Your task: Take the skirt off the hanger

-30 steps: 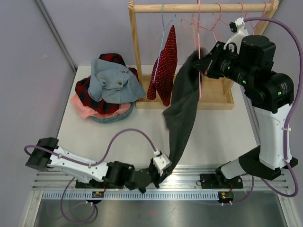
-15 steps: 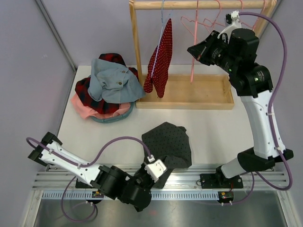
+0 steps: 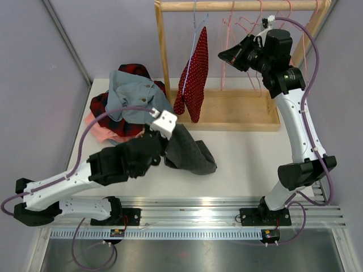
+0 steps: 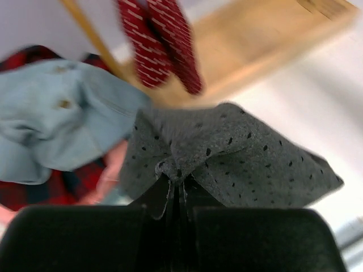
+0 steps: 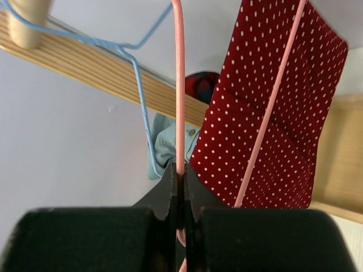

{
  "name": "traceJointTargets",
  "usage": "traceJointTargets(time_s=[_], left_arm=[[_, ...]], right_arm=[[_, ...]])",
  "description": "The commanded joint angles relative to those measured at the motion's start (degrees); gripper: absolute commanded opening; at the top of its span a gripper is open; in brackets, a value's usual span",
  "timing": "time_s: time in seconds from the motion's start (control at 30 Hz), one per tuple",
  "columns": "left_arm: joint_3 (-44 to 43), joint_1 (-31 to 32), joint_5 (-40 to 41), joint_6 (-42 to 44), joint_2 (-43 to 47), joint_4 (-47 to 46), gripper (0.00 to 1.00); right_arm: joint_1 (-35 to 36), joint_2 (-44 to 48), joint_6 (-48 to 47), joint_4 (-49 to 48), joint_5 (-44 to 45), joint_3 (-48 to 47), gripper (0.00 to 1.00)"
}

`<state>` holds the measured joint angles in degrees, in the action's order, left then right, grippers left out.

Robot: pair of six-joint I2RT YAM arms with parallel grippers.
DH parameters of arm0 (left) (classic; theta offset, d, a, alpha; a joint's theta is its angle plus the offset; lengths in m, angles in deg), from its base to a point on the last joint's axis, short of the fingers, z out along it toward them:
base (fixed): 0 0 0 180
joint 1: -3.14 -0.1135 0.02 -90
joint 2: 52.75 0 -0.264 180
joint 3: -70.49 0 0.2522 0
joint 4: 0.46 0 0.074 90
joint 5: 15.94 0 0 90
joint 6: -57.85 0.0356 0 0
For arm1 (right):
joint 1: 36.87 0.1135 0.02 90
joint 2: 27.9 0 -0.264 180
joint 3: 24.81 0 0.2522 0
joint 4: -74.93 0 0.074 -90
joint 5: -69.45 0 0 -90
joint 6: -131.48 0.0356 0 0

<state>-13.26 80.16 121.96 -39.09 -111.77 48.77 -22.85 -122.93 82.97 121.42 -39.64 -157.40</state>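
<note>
The grey dotted skirt (image 3: 190, 154) (image 4: 238, 153) is off the hanger and hangs from my left gripper. My left gripper (image 3: 168, 141) (image 4: 177, 180) is shut on a pinched fold of it, just right of the clothes pile. The bare pink hanger (image 3: 223, 76) (image 5: 179, 85) hangs by the wooden rail (image 3: 238, 7). My right gripper (image 3: 224, 55) (image 5: 178, 170) is shut on its wire, high up beside the red dotted garment (image 3: 193, 79) (image 5: 272, 113).
A pile of clothes (image 3: 127, 107), denim on top, sits at the back left. The wooden rack's base tray (image 3: 238, 110) stands behind the skirt. The red garment hangs from a blue hanger (image 5: 142, 96); more pink hangers (image 3: 249, 25) hang on the rail.
The skirt came off the pink hanger and dropped to the table. My left gripper lifted it from the front edge back toward the pile. My right gripper carried the bare hanger back and left.
</note>
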Motion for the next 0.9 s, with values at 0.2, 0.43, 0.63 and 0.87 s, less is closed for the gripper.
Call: traceJointTargets(time_s=[0.2,0.43,0.63,0.87], left_arm=[[-23.4,-26.98,-10.62,18.8,-6.79,-7.6,0.0],[-49.9,-49.66,-24.42,16.44,-23.8,-9.01,0.0],[-76.17,-61.1,-32.43,11.51,-41.6,-5.66,0.0],[-39.0,-66.29,-30.58,0.36,-36.87,-18.75,0.01]], right_arm=[[-0.31,4.75,1.49,-8.21,-5.43,13.51,0.0],[-0.4,10.64,-1.68,-6.37,-4.03,20.37,0.9],[-0.4,17.14,-3.88,-7.68,-6.21,26.36,0.94],[-0.4,22.6,-4.32,-11.28,-12.01,27.95,0.94]])
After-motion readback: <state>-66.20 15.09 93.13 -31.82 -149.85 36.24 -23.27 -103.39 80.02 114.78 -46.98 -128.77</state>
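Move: The left hand, gripping the bunched grey skirt, has the clothes pile in its basket some 27 cm ahead, 12 cm left and 25 cm below; the red skirt hangs about 27 cm ahead, 11 cm right, near its height. From the right hand, holding the emptied hanger, the rail lies some 5 cm ahead and 18 cm above, and the red skirt 4 cm ahead, 11 cm left and 12 cm below. Left hand swings the skirt 35 cm forward-left, up, then down over the pile; right lowers, releases hanger, withdraws. ##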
